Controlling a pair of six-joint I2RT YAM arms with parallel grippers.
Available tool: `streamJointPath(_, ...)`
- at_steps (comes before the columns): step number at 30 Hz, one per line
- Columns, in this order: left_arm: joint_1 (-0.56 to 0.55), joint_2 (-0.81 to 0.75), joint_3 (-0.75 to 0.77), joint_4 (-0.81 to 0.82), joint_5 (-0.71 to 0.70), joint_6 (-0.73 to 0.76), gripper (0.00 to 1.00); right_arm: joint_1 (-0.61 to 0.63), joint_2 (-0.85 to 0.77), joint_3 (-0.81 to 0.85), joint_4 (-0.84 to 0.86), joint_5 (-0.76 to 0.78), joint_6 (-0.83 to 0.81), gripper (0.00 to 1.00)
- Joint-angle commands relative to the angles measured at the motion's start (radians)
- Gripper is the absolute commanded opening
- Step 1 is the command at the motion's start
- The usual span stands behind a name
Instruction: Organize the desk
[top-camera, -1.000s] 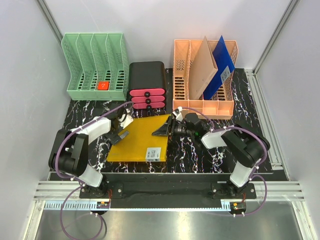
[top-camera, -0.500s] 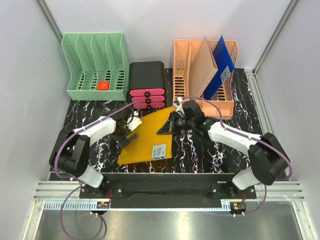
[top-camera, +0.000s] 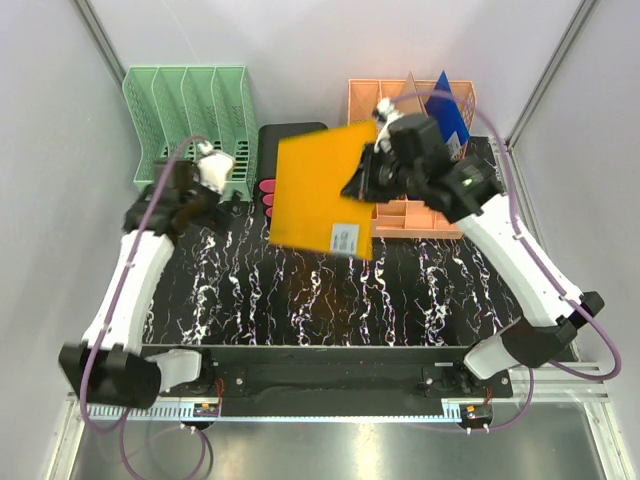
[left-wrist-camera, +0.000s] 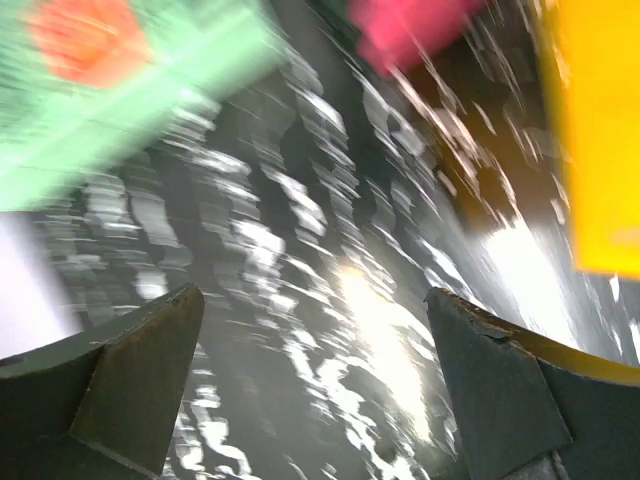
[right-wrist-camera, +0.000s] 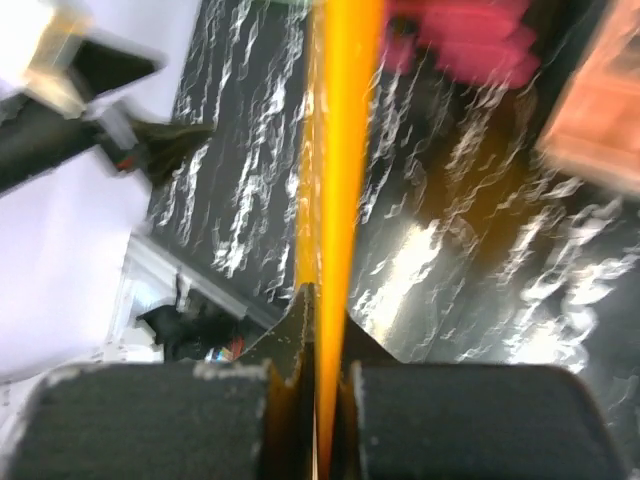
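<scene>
The desk (top-camera: 300, 290) is a black tabletop with white veining. A yellow folder (top-camera: 320, 190) with a white label hangs in the air above its back part, in front of the black drawer unit. My right gripper (top-camera: 365, 185) is shut on the folder's right edge. In the right wrist view the folder (right-wrist-camera: 340, 150) runs edge-on up from the shut right gripper (right-wrist-camera: 325, 300). My left gripper (top-camera: 205, 190) is raised near the green rack, apart from the folder. In the left wrist view the left gripper (left-wrist-camera: 312, 292) is open and empty above the desk (left-wrist-camera: 300, 250).
A green file rack (top-camera: 190, 110) stands at the back left, with a red item (left-wrist-camera: 85, 35) in it. The black unit with pink drawers (top-camera: 268, 160) is at the back centre. An orange rack (top-camera: 420, 215) holds a tan folder (top-camera: 415, 90) and a blue folder (top-camera: 455, 115).
My right gripper shut on the yellow folder and lifted it off the desk, up and toward the back. The left arm rose and swung back toward the green rack.
</scene>
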Motion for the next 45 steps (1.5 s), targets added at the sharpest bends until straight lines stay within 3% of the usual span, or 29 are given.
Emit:
streamJointPath(1,0.07,-0.103,0.031,-0.013,0.072,-0.025,0.99,-0.034,0.136,0.347,-0.321,0.195,-0.167,0.0)
streamJointPath(6,0.097,-0.15,-0.076,-0.017,0.088,-0.022,0.99,-0.094,0.366,0.834,-0.554,0.266,-0.24,0.0)
streamJointPath(10,0.113,-0.169,-0.128,-0.01,0.099,-0.025,0.99,-0.174,0.382,0.828,-0.525,0.264,-0.242,0.0)
streamJointPath(19,0.123,-0.135,-0.182,0.017,0.104,-0.028,0.99,-0.196,0.409,0.829,-0.464,0.365,-0.273,0.0)
streamJointPath(27,0.126,-0.103,-0.211,0.039,0.108,-0.028,0.99,-0.254,0.369,0.797,-0.395,0.319,-0.271,0.0)
streamJointPath(45,0.128,-0.071,-0.245,0.057,0.104,-0.008,0.99,-0.274,0.566,0.845,-0.296,0.27,-0.306,0.0)
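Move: The right hand already grips the yellow folder by its right-hand edge, and the free slots at the left end of the orange rack lie about 27 cm ahead, 5 cm right and some 22 cm below it. The beige folder stands 9 cm right of those slots and 2 cm farther out, the blue one 19 cm right and 4 cm out. The drawer box is 21 cm to their left, 1 cm farther out. From the empty left hand those slots are about 22 cm ahead, 38 cm right and 9 cm down. Swinging the yellow folder towards the orange rack's left end, the right hand climbs about 8 cm while going forward and right, rolls its left side down and turns some 20 degrees clockwise. It eases rightward, then pushes forward and down between the rack's left wall and the beige folder, grip kept, ending some 15 cm farther forward. The open left hand rises briefly, then draws back and sinks over bare table. ##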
